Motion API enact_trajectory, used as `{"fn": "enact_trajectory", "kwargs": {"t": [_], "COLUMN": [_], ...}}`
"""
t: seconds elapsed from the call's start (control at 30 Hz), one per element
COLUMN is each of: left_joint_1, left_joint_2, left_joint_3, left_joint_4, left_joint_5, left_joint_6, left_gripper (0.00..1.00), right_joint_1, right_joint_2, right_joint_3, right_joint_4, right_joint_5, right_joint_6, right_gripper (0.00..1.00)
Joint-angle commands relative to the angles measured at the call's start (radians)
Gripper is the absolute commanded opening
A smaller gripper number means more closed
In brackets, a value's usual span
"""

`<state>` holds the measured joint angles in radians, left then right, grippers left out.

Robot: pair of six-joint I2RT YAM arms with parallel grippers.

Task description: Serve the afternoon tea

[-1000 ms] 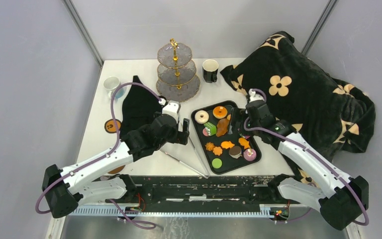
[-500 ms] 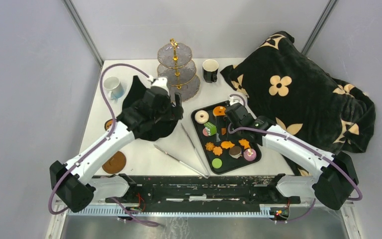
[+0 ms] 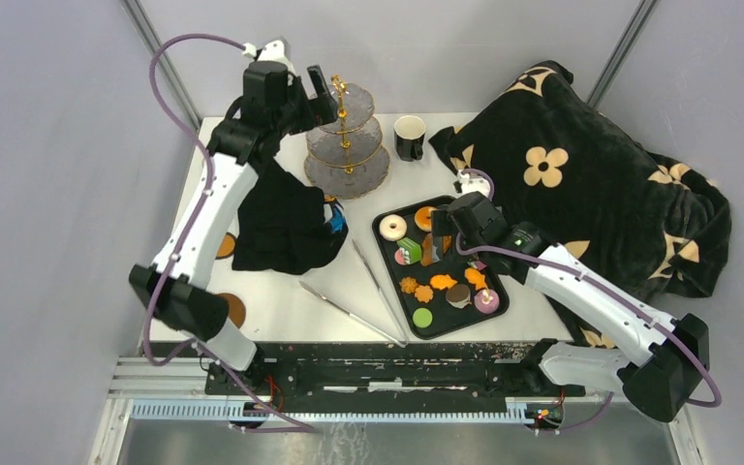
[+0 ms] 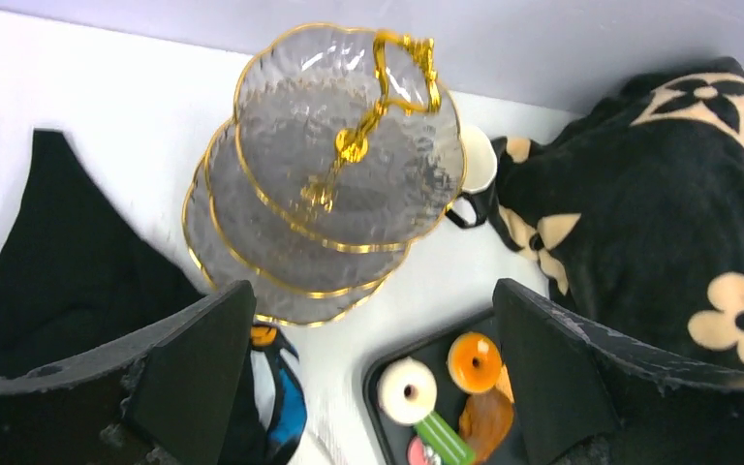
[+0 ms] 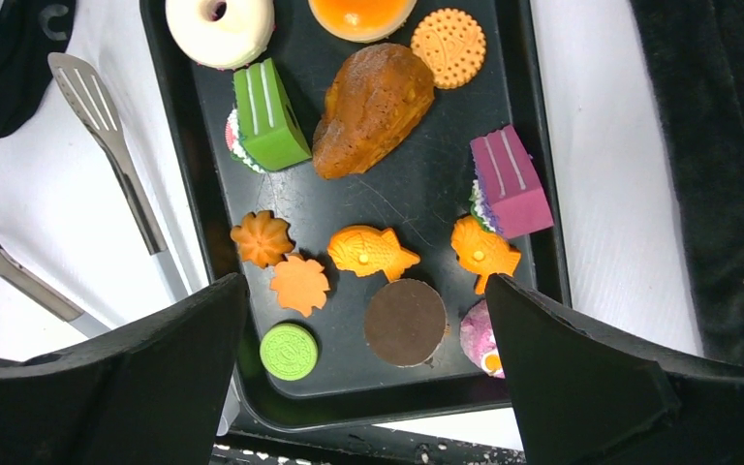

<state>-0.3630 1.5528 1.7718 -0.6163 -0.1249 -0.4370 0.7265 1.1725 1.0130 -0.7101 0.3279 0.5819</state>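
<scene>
The afternoon tea lies on a black tray (image 3: 380, 232): a white donut (image 4: 408, 389), an orange donut (image 4: 474, 361), a green slice (image 5: 269, 116), a brown cake (image 5: 373, 97), a purple slice (image 5: 511, 182), orange cookies (image 5: 370, 252), a green disc (image 5: 289, 351) and a brown disc (image 5: 405, 322). A glass three-tier stand (image 3: 347, 140) with gold rims is bare. My left gripper (image 3: 320, 89) hangs open high beside the stand's top, nothing in it. My right gripper (image 3: 443, 232) is open above the tray's far half, holding nothing.
A pair of metal tongs (image 3: 368, 291) lies left of the tray. A black cloth (image 3: 286, 223) lies left of those. A black mug (image 3: 409, 136) stands right of the stand. The black flowered blanket (image 3: 591, 184) fills the right side. Brown coasters (image 3: 225, 245) sit at the left edge.
My left arm rose from low over the table middle to the back, above the stand. My right gripper barely moved over the tray. Both stayed open.
</scene>
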Motion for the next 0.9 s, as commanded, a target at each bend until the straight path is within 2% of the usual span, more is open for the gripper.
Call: {"fn": "enact_trajectory", "kwargs": {"t": [0.0,0.23,0.37,0.63,0.87], "left_joint_1": [0.008,0.004,-0.044,-0.15,-0.172], "left_joint_2": [0.145,0.371,0.462,0.572,0.603], "left_joint_3": [0.189,0.488,0.596,0.656,0.65], "left_joint_4": [0.002,0.018,0.019,0.006,0.011], "left_joint_5": [0.036,-0.011,-0.171,-0.48,-0.571], "left_joint_6": [0.054,0.062,0.119,0.229,0.236], "left_gripper": [1.0,1.0,0.98,0.82,0.63], "right_joint_1": [0.001,0.001,0.001,0.001,0.001], "right_joint_2": [-0.049,-0.045,-0.017,0.002,0.012], "right_joint_3": [0.018,0.011,0.029,0.037,0.033], "right_joint_4": [-0.02,-0.02,-0.03,-0.026,-0.032], "right_joint_5": [0.046,0.034,0.027,0.033,0.041], "right_joint_6": [0.025,0.034,0.032,0.016,0.008], "right_gripper": [1.0,1.0,1.0,1.0,1.0]}}
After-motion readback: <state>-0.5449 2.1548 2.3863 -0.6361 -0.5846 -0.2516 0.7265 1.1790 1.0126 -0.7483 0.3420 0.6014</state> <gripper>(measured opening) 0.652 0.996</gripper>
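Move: The gold handle on top of the three-tier stand is about 13 cm ahead of the left hand, 4 cm to its right and some 3 cm lower. The black mug stands roughly 4 cm farther out than the handle, 16 cm to its right and some 27 cm below it. The black cloth's middle lies level with the left hand, about 10 cm to its left, 35 cm below. From the right hand the handle is about 30 cm ahead, 25 cm left and 16 cm up. Contact can't be made out, but the left hand comes close in on the stand's gold handle: first some 11 cm forward over the top plate, easing right, then farther right, about 7 cm in all, and lastly down 3 to 4 cm. Late on, the wrist rolls its left side up by about 20 degrees and swings a little counter-clockwise, while the wide-open fingers close to around two-thirds. ##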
